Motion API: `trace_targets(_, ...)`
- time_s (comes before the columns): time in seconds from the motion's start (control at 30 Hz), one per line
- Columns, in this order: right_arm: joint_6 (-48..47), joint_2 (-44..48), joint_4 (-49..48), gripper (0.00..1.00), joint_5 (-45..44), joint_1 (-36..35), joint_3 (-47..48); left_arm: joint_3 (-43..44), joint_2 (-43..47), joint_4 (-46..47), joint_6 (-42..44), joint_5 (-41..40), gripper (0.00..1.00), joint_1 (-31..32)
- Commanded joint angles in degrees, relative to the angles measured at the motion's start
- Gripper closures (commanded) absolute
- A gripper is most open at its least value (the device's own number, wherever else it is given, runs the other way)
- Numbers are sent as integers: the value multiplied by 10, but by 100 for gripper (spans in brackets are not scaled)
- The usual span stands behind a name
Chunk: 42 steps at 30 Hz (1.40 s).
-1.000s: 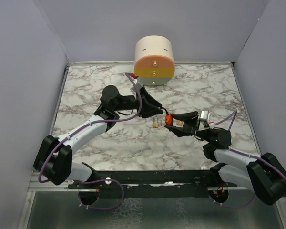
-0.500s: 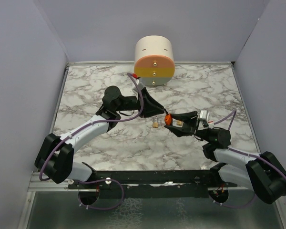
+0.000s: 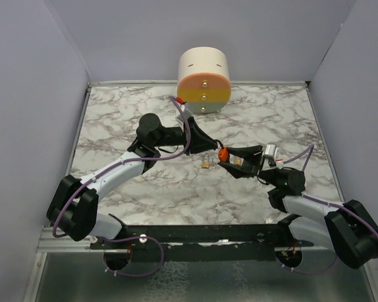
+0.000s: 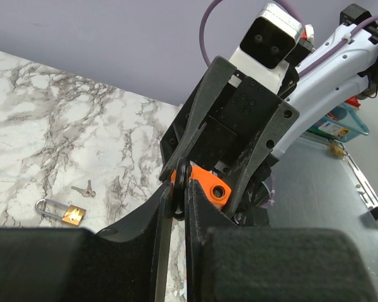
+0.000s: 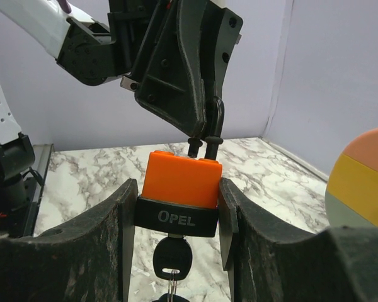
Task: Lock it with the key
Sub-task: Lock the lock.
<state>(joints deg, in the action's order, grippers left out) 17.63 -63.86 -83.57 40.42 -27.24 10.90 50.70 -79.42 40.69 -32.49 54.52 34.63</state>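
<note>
An orange padlock [image 5: 181,181] with a black band is held upright between the pads of my right gripper [image 5: 178,196], which is shut on its body. A black-headed key [image 5: 172,256] hangs from the keyhole underneath. The padlock's black shackle [image 5: 208,135] rises from its top, one leg lifted clear of the body. My left gripper [image 4: 178,192] is shut on that shackle [image 4: 181,181], with the orange padlock [image 4: 205,184] just beyond its tips. In the top view the padlock [image 3: 222,154] hangs above mid-table between the left gripper [image 3: 213,150] and the right gripper [image 3: 230,161].
A small brass padlock [image 4: 74,214] and a pair of small keys [image 4: 85,189] lie on the marble table [image 3: 126,119] under the grippers. A cream cylinder with an orange-and-yellow face [image 3: 204,80] stands at the back wall.
The left gripper's jaws have come together on the shackle. The right gripper and the padlock have stayed nearly where they were.
</note>
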Motion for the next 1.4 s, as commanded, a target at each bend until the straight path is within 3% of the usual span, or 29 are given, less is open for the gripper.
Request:
trace_targets(0.0, -50, 9, -78, 99, 16, -2, 31, 22, 5, 17, -40, -34, 100, 4)
trace_targets(0.2, -133, 33, 29, 99, -11, -27, 46, 23, 4, 17, -65, -77, 100, 6)
trace_targets(0.33, -237, 56, 135, 99, -80, -92, 73, 22, 10, 16, -71, -101, 100, 9)
trace_targets(0.47, -308, 50, 174, 99, -148, -147, 96, 24, 20, 8, -68, -119, 100, 12)
trace_targets(0.83, -407, 9, 187, 99, -277, -239, 132, 32, 62, -99, 0, -205, 100, 33)
trace_targets(1.37, -393, 2, 134, 99, -329, -268, 149, 9, 84, -148, 56, -263, 100, 70)
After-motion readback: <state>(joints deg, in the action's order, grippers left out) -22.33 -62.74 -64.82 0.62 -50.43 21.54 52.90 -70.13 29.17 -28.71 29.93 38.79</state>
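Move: The orange padlock's body, gripped by the right hand, lies about 4 cm to the right of the left hand, 3 cm back and 2 cm lower. From the right hand, the shackle that the left fingers pinch is some 3 cm ahead, 3 cm left and 2 cm up. From the left hand, two brass padlocks lie on the table roughly 25 cm below and 12 cm ahead, one straight ahead, the other 13 cm right. Keep the left fingers shut on the shackle and raise it about 5 cm, going 2 to 3 cm forward while turning the hand 20 degrees counter-clockwise. With the right gripper still clamped on the orange body, follow about 4 cm forward, 4 cm up and 3 cm left, swinging clockwise nearly 30 degrees with some roll, to turn the body's holes under the shackle; then hold both hands nearly still. ##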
